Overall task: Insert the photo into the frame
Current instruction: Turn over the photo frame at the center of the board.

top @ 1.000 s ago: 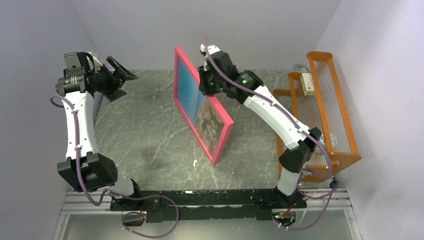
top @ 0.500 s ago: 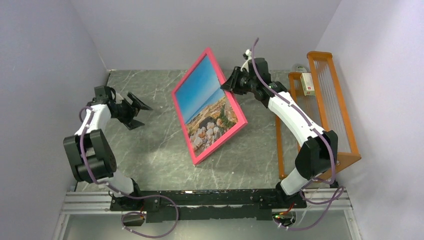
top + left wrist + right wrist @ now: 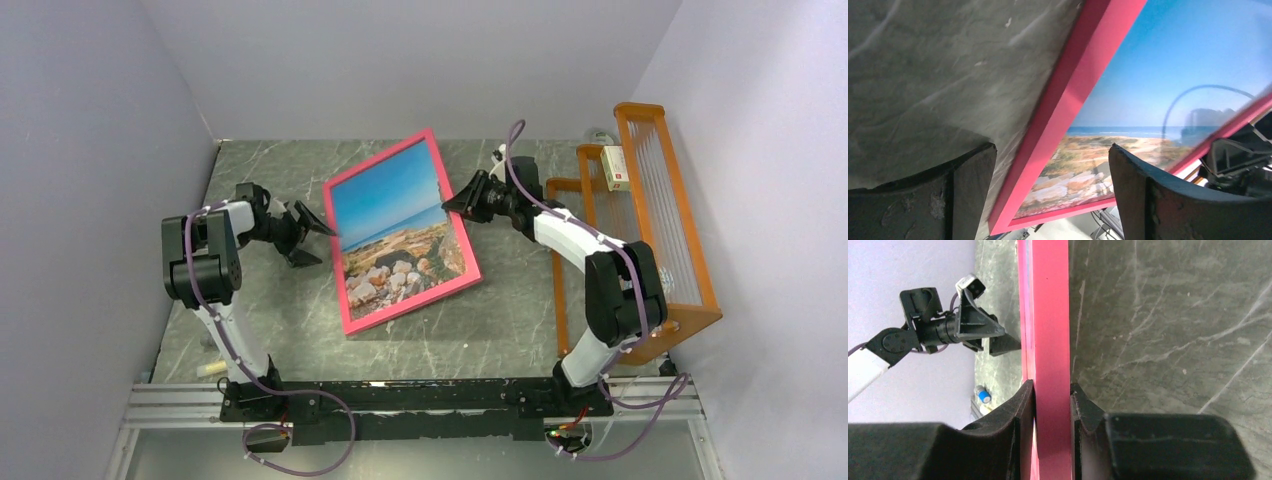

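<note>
The frame, bright pink, lies tilted low over the grey table with its front facing up. The photo of blue sky, sea and rocks sits inside it. My right gripper is shut on the frame's right edge. In the right wrist view, both pads press the pink bar at the gripper. My left gripper stands open at the frame's left edge. The left wrist view shows the pink border and photo just beyond the open gripper. I cannot tell whether they touch.
An orange wire rack stands along the right wall, with a small white and red box on it. A small blue-capped item lies near the table's front left. Grey walls close in the left, back and right.
The frame has swung down from upright to nearly flat, face up, still in the right gripper. The left arm has dropped and reached to the frame's left edge.
</note>
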`<state>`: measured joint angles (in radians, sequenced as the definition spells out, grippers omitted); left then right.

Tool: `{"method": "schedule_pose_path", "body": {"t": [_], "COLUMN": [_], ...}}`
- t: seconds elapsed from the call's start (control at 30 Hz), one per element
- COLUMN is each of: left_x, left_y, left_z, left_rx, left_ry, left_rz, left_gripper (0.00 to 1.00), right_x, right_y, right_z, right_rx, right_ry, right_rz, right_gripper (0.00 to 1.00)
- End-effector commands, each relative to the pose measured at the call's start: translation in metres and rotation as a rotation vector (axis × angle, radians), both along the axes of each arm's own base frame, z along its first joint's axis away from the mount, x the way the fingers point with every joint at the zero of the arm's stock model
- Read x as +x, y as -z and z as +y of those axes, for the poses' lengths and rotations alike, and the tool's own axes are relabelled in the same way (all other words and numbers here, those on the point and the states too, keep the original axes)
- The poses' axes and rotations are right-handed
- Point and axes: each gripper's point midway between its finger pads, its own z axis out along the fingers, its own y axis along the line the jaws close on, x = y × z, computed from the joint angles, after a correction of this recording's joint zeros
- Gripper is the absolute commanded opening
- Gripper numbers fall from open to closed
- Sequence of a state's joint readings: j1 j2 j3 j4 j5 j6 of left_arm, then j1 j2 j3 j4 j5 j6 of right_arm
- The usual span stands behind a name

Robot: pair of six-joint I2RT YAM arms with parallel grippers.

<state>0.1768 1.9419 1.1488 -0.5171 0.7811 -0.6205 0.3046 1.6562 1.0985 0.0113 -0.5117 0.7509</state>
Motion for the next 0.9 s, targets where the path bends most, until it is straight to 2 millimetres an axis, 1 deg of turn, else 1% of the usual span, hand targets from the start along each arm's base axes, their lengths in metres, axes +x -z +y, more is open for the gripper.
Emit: {"method": "schedule_pose_path", "body": {"t": [0.0,0.07,0.2,0.23,0.27,0.37,0.47,0.57,0.7,0.8,0.87], "left_x": [0.015,0.016,0.021,0.021,0.02,0.016,0.012,0.011,0.011,0.01,0.01], "left_y": [0.008,0.012,0.017,0.018,0.02,0.025,0.027,0.026,0.021,0.011,0.002], "left_z": [0.004,0.005,0.002,0.001,-0.001,-0.005,-0.005,-0.001,0.014,0.028,0.036], "left_rx": [0.038,0.046,0.032,0.03,0.031,0.034,0.051,0.091,0.206,0.302,0.356], "left_ry": [0.035,0.038,0.043,0.046,0.052,0.068,0.07,0.062,0.045,0.036,0.038], "left_rz": [-0.061,-0.054,-0.043,-0.038,-0.035,-0.021,-0.013,-0.013,-0.009,-0.009,-0.022], "left_gripper": [0.89,0.89,0.89,0.89,0.89,0.89,0.88,0.88,0.88,0.88,0.89], "right_x": [-0.015,-0.021,-0.033,-0.035,-0.037,-0.04,-0.039,-0.034,-0.031,-0.03,-0.03], "right_y": [0.039,0.051,0.071,0.074,0.077,0.088,0.101,0.111,0.12,0.118,0.11], "right_z": [0.001,0.002,0.002,0.002,0.003,0.0,-0.008,-0.025,-0.058,-0.083,-0.093], "right_rx": [0.014,0.04,0.099,0.112,0.12,0.107,0.034,-0.092,-0.296,-0.427,-0.477], "right_ry": [-0.069,-0.088,-0.092,-0.09,-0.089,-0.075,-0.049,0.011,0.12,0.194,0.217], "right_rz": [0.048,0.062,0.094,0.097,0.094,0.116,0.143,0.164,0.213,0.228,0.214], "right_gripper": [0.19,0.25,0.44,0.51,0.55,0.6,0.64,0.67,0.7,0.72,0.72]}}
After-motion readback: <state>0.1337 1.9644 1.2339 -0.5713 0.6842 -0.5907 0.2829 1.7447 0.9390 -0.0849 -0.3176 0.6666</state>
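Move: The right hand already pinches the photo frame's right edge, holding that side up; the frame's middle lies about 11 cm left, 2 back and 7 below the hand. The landing spot for this edge is about 3 cm back, 3 right and 15 below; a wooden rack stands roughly 36 cm right and 3 back. From the left hand, the frame's middle lies some 14 cm right, 2 ahead and 4 above. The right fingers let go of the photo frame's raised edge as the hand sinks about 12 cm towards the table, drawing back some 6 cm; the fingers open wide and tip further down. It then eases right, away from the frame, and a little forward, rolling left side down. The left hand stays open, low against the frame's left edge, shifting barely 1.5 cm forward. ##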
